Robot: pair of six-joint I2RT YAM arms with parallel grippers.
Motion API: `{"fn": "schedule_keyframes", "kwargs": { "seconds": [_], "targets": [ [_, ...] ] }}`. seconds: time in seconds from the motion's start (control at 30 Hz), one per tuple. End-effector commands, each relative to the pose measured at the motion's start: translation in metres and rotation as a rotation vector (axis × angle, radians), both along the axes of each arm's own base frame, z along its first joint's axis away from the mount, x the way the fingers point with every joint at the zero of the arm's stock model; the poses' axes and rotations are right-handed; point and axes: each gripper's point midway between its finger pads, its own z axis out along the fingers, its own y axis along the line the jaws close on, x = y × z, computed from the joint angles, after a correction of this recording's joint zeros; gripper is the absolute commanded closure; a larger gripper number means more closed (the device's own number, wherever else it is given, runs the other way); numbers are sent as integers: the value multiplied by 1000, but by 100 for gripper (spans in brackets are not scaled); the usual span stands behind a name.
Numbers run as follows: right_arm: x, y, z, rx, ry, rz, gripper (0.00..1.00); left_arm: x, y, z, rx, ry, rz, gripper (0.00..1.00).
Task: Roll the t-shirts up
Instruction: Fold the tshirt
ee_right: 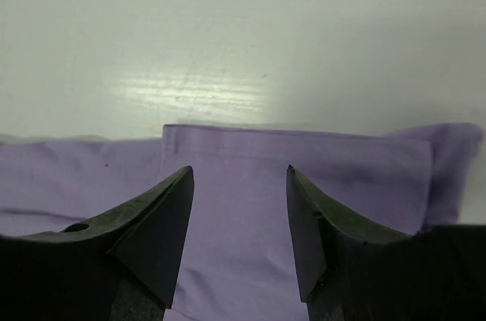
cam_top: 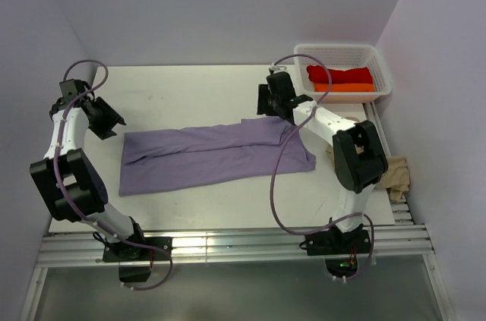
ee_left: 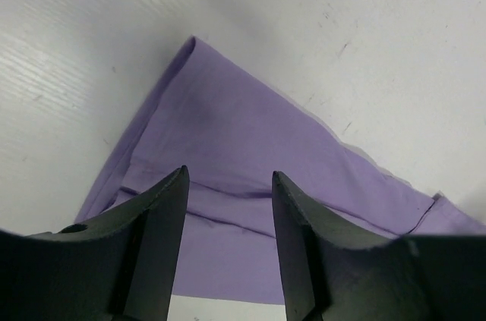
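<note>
A lavender t-shirt point(cam_top: 213, 155) lies folded into a long strip across the middle of the table. My left gripper point(cam_top: 112, 120) is open and empty just off the strip's far left corner; its view shows the lavender cloth point(ee_left: 250, 154) between and beyond the fingers. My right gripper point(cam_top: 275, 102) is open and empty over the strip's far right end, above a folded sleeve point(ee_right: 250, 184). A red t-shirt point(cam_top: 339, 75) and an orange t-shirt point(cam_top: 345, 87) lie in the white basket point(cam_top: 343, 53). A beige t-shirt point(cam_top: 395, 173) lies crumpled at the right table edge.
The white mesh basket stands at the back right corner. The right arm's body point(cam_top: 355, 155) reaches over the table's right side, with cables looping above the cloth. Purple walls close in the back and both sides.
</note>
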Motion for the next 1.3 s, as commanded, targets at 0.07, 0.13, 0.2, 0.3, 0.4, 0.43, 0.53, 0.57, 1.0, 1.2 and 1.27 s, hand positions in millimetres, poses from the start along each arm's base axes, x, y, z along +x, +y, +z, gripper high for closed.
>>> {"fn": "schedule_keyframes", "kwargs": {
  "seconds": [0.07, 0.13, 0.2, 0.3, 0.4, 0.43, 0.53, 0.57, 1.0, 1.2, 1.27],
  "targets": [
    [0, 37, -16, 27, 62, 228, 41, 22, -24, 13, -25, -43, -60, 47],
    [6, 46, -15, 30, 68, 244, 41, 25, -34, 16, -33, -56, -85, 47],
    [7, 54, -24, 24, 91, 254, 41, 27, -43, 20, -39, -69, -102, 47],
    [10, 60, -29, 12, 93, 242, 40, 29, -55, 23, -36, -82, -126, 47],
    [12, 69, -37, -6, 111, 240, 39, 28, -64, 21, -41, -79, -144, 47],
    [13, 71, -39, -14, 115, 240, 39, 28, -67, 18, -50, -82, -152, 47],
    [12, 78, -46, -40, 134, 259, 39, 27, -77, 11, -108, -84, -176, 47],
    [11, 80, -47, -47, 137, 261, 39, 27, -80, 10, -121, -85, -180, 47],
    [19, 81, -69, -126, 167, 214, 44, 27, -79, 14, -112, -103, -178, 47],
    [22, 79, -61, -122, 137, 182, 70, 26, -78, 14, -106, -101, -174, 48],
    [21, 79, -59, -118, 128, 179, 81, 26, -78, 15, -103, -101, -175, 48]
  ]
}}
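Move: The purple t-shirt's flap corner, on its far edge, lies about 8 cm left of the right hand, 1 cm ahead and 9 below; the white basket stands some 24 cm to that hand's right and 17 cm farther out. From the left hand, the left stretch of the far edge is about 4 cm ahead, 8 right and 10 below, the t-shirt's far-left corner 4 cm ahead and 2 left. Right hand drops and shifts left, about 8 cm each, closing on the flap corner; open left slides right. ##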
